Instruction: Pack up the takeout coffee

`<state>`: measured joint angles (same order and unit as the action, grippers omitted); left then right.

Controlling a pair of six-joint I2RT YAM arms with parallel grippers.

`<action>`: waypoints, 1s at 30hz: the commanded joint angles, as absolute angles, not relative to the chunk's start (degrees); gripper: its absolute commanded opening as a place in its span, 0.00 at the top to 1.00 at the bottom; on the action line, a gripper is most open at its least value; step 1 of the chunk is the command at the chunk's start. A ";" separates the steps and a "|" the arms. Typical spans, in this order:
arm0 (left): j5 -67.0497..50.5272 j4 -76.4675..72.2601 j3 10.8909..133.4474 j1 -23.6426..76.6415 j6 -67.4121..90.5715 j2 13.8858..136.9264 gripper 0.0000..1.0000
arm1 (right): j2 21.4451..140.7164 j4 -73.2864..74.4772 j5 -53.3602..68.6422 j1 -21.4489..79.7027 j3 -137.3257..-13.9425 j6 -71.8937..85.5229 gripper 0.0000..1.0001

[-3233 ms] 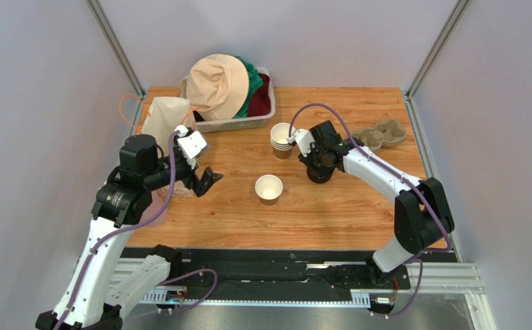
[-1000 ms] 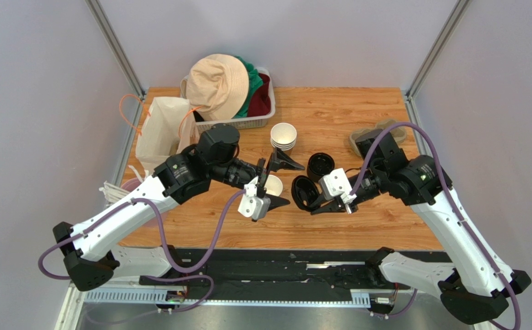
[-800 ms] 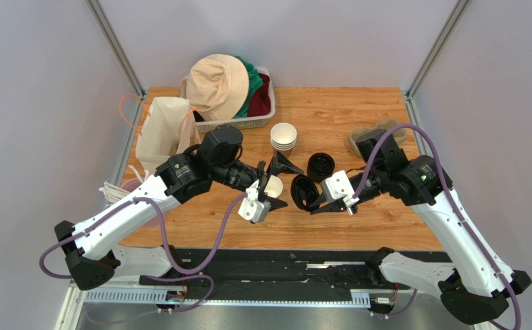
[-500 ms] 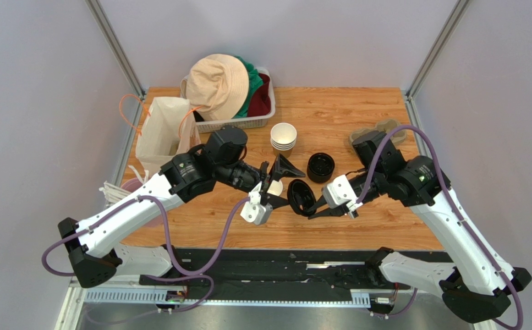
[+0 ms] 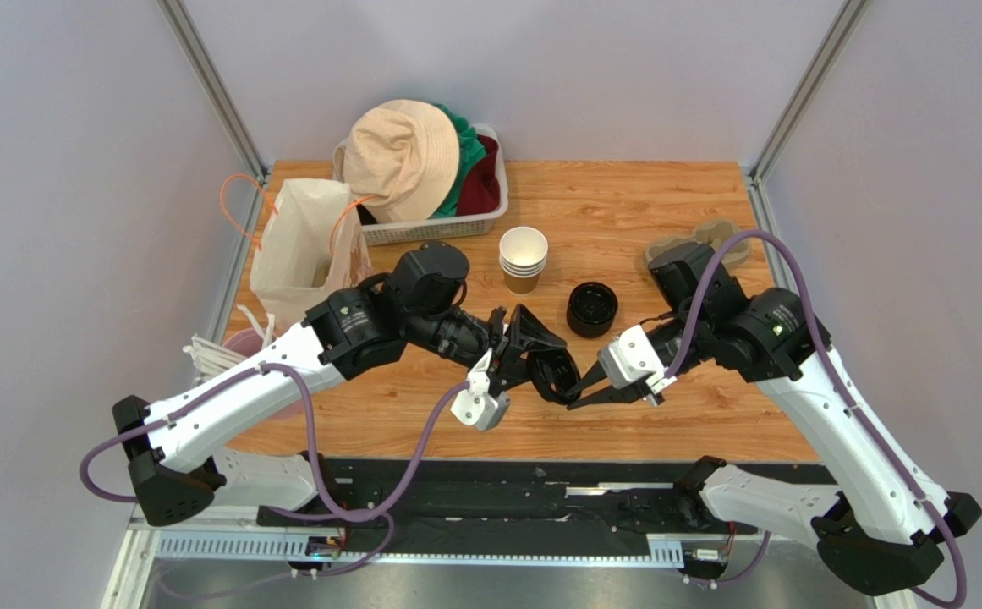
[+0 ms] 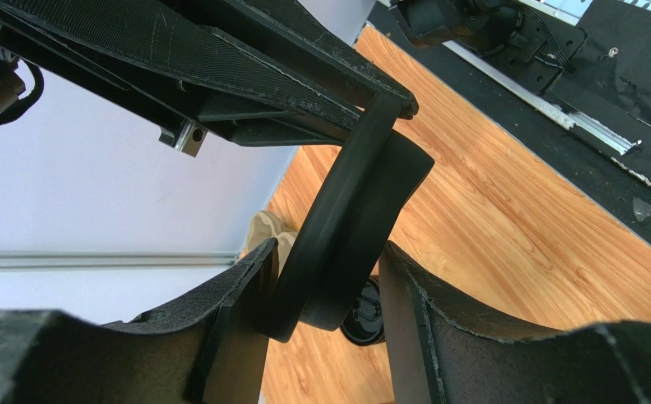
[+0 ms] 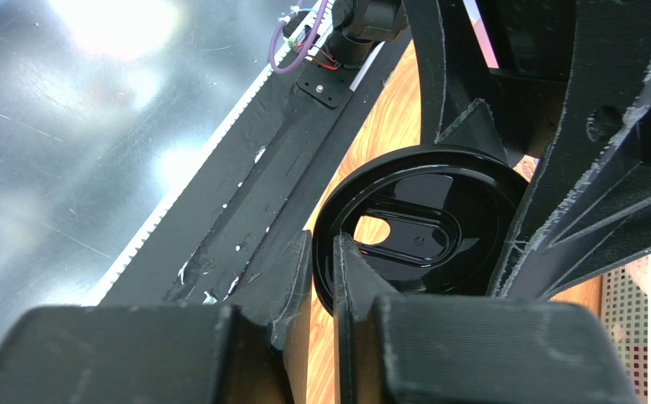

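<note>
A round black lid (image 5: 557,373) hangs above the table's front middle. My right gripper (image 5: 582,388) is shut on its rim, which shows pinched between the pads in the right wrist view, lid (image 7: 425,225) and gripper (image 7: 323,246). My left gripper (image 5: 535,358) has come in from the left. In the left wrist view the lid (image 6: 345,223) stands edge-on and tilted between that gripper's (image 6: 327,263) half-closed jaws. It leans on one finger, with a thin gap at the other. The single paper cup is hidden behind my left gripper.
A stack of paper cups (image 5: 522,259) and a pile of black lids (image 5: 592,308) stand behind the grippers. A paper bag (image 5: 306,239) is at the back left beside a basket (image 5: 439,229) of hats. A kraft cup carrier (image 5: 702,241) lies back right.
My left gripper has slid right, over the single cup and onto the lid, and its jaws have narrowed. My right gripper has carried the lid up and toward the table's front.
</note>
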<state>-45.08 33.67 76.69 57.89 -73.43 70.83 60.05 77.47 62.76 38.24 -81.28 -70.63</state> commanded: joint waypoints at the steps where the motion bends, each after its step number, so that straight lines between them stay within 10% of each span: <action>1: -45.44 33.92 77.08 58.97 -75.76 70.93 0.46 | 60.12 95.10 64.60 38.58 -81.56 -72.51 0.89; 4: -44.83 34.27 76.91 59.33 -76.11 70.84 0.50 | 60.29 95.01 63.99 38.58 -81.65 -72.51 0.89; 5: -44.82 34.28 76.82 59.50 -76.11 70.84 0.79 | 60.29 94.92 63.72 38.67 -81.56 -72.51 0.89; 14: -43.24 34.54 75.59 59.77 -76.29 70.14 0.76 | 60.38 94.40 62.14 38.50 -82.26 -72.16 0.88; 21: -39.65 36.03 76.11 59.77 -73.93 70.22 0.94 | 56.96 85.80 54.94 36.65 -87.71 -58.76 0.26; 30: -22.43 49.37 86.91 59.77 -55.24 73.12 1.00 | 49.13 58.30 28.33 36.65 -85.26 -36.75 0.16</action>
<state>-31.33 42.44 79.94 59.55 -68.10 72.12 49.98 72.20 43.68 36.88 -85.76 -50.00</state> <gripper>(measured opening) 0.338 0.829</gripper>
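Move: Between the two grippers, the black lid hangs from the right hand's pinch on its rim; its middle is about 3 cm to the right of the left hand, 1 cm back and 1 cm lower. From the right hand it lies some 3 cm ahead and 3 cm left, level. Below the left hand by roughly 23 cm stand the open cup, about 16 cm ahead and 4 cm left, and the lid stack, 22 cm ahead and 11 cm right. Closing on the lid's near side, the left fingers pinch it and sink about 2 cm while the right hand still grips the rim. Then the right fingers open wide and that hand backs off about 4 cm to its right, rising 3 cm and swinging some 25 degrees clockwise, as the left keeps its pinch and turns counter-clockwise, easing forward and left. ##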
